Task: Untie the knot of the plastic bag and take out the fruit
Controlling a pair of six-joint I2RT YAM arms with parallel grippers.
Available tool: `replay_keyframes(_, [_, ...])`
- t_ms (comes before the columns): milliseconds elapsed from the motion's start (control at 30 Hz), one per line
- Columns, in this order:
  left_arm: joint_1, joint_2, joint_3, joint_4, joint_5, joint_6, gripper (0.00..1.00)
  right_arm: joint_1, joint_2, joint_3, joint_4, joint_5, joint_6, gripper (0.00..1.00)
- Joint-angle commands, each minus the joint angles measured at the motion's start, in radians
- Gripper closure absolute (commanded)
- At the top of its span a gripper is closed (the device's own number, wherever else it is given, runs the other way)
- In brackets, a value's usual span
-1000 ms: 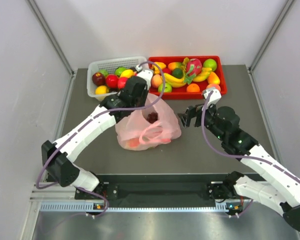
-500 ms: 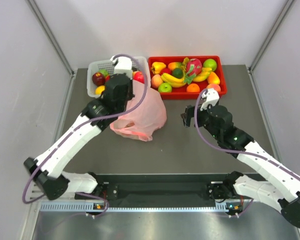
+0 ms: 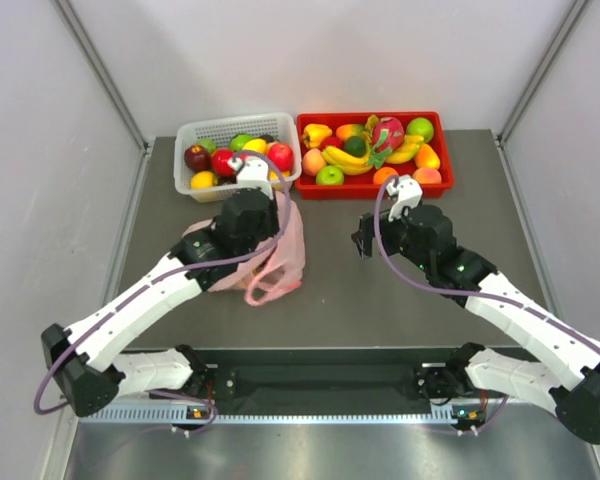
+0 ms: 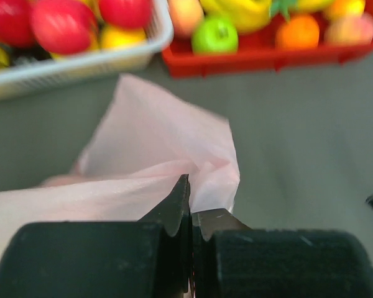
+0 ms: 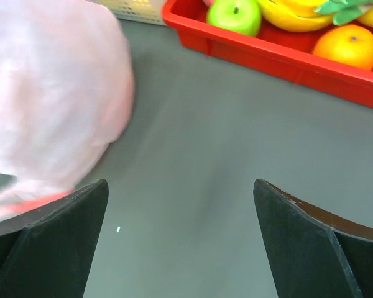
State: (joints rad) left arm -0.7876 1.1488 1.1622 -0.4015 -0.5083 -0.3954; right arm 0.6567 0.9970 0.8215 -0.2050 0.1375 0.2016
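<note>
The pink plastic bag (image 3: 276, 250) hangs crumpled from my left gripper (image 3: 270, 197), left of the table's middle, with a handle loop (image 3: 265, 290) trailing toward me. In the left wrist view the jaws are shut on a fold of the bag (image 4: 155, 143), pinched at the left gripper's tips (image 4: 190, 197). The knot is hidden. No fruit shows clearly inside the bag; only a red-orange tint (image 5: 25, 200) shows through its lower edge. My right gripper (image 3: 365, 237) is open and empty to the right of the bag (image 5: 50, 93), apart from it, above bare table (image 5: 193, 174).
A white basket (image 3: 185, 135) of toy fruit stands at the back left and a red tray (image 3: 442, 125) of toy fruit beside it at the back right. In the right wrist view the tray's near wall (image 5: 267, 56) lies just ahead of the fingers.
My left gripper moved only a little, still holding the bag. The right gripper came down a little and stayed open.
</note>
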Motion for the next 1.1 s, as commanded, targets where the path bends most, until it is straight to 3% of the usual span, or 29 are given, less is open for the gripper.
replay_keyframes(0, [-0.025, 0.023, -0.015, -0.023, 0.12, -0.091, 1.0, -0.008, -0.004, 0.056, 0.015, -0.061, -0.019, 0.0])
replay_keyframes(267, [-0.035, 0.034, 0.028, -0.091, 0.09, -0.105, 1.0, 0.044, 0.029, 0.1, 0.018, -0.3, -0.053, 0.0])
replay_keyframes(433, [-0.032, 0.052, 0.074, -0.271, 0.125, -0.04, 1.0, 0.205, 0.055, 0.148, 0.028, -0.299, -0.103, 0.0])
replay_keyframes(600, [-0.032, 0.077, 0.059, -0.335, 0.2, -0.023, 1.0, 0.328, 0.074, 0.171, 0.09, -0.292, -0.111, 0.0])
replay_keyframes(700, [-0.03, 0.054, 0.034, -0.316, 0.227, -0.02, 1.0, 0.371, 0.1, 0.174, 0.127, -0.3, -0.099, 0.23])
replay_keyframes(733, [-0.03, 0.04, 0.031, -0.309, 0.235, -0.017, 1.0, 0.38, 0.107, 0.173, 0.137, -0.321, -0.091, 0.6])
replay_keyframes(767, [-0.029, 0.037, 0.03, -0.303, 0.238, -0.013, 1.0, 0.388, 0.114, 0.166, 0.153, -0.322, -0.084, 0.89])
replay_keyframes(800, [-0.029, 0.035, 0.033, -0.307, 0.24, -0.013, 1.0, 0.405, 0.13, 0.162, 0.185, -0.311, -0.062, 1.0])
replay_keyframes(1067, [-0.024, -0.006, 0.028, -0.312, 0.209, -0.046, 1.0, 0.448, 0.3, 0.147, 0.329, -0.167, 0.051, 1.0])
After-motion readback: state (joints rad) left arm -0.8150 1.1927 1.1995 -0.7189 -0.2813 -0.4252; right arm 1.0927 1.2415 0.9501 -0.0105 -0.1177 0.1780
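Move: The bag's hanging pink handle, the likely aim of the open, empty right hand, is about 22 cm to its left, 12 cm back and 8 cm lower. The bag's fruit-filled body lies some 28 cm left, 3 cm back and 14 cm below; the red tray is about 25 cm ahead, 5 cm right and 17 cm lower. From the left hand, which already pinches the bag, the handle is roughly 16 cm back, 3 cm left and 14 cm below. Leftward, and back as well, the right hand sweeps some 18 cm to close in under the left gripper by the bag's mouth, swinging about 40 degrees counter-clockwise; it rises slightly, shuts its fingers fully on the way, then sinks a little. A grip on the film or handle can't be made out. The left hand keeps its pinch on the bag, dropping first, then drawing back, about 5 cm each way, fingers tipping down. ##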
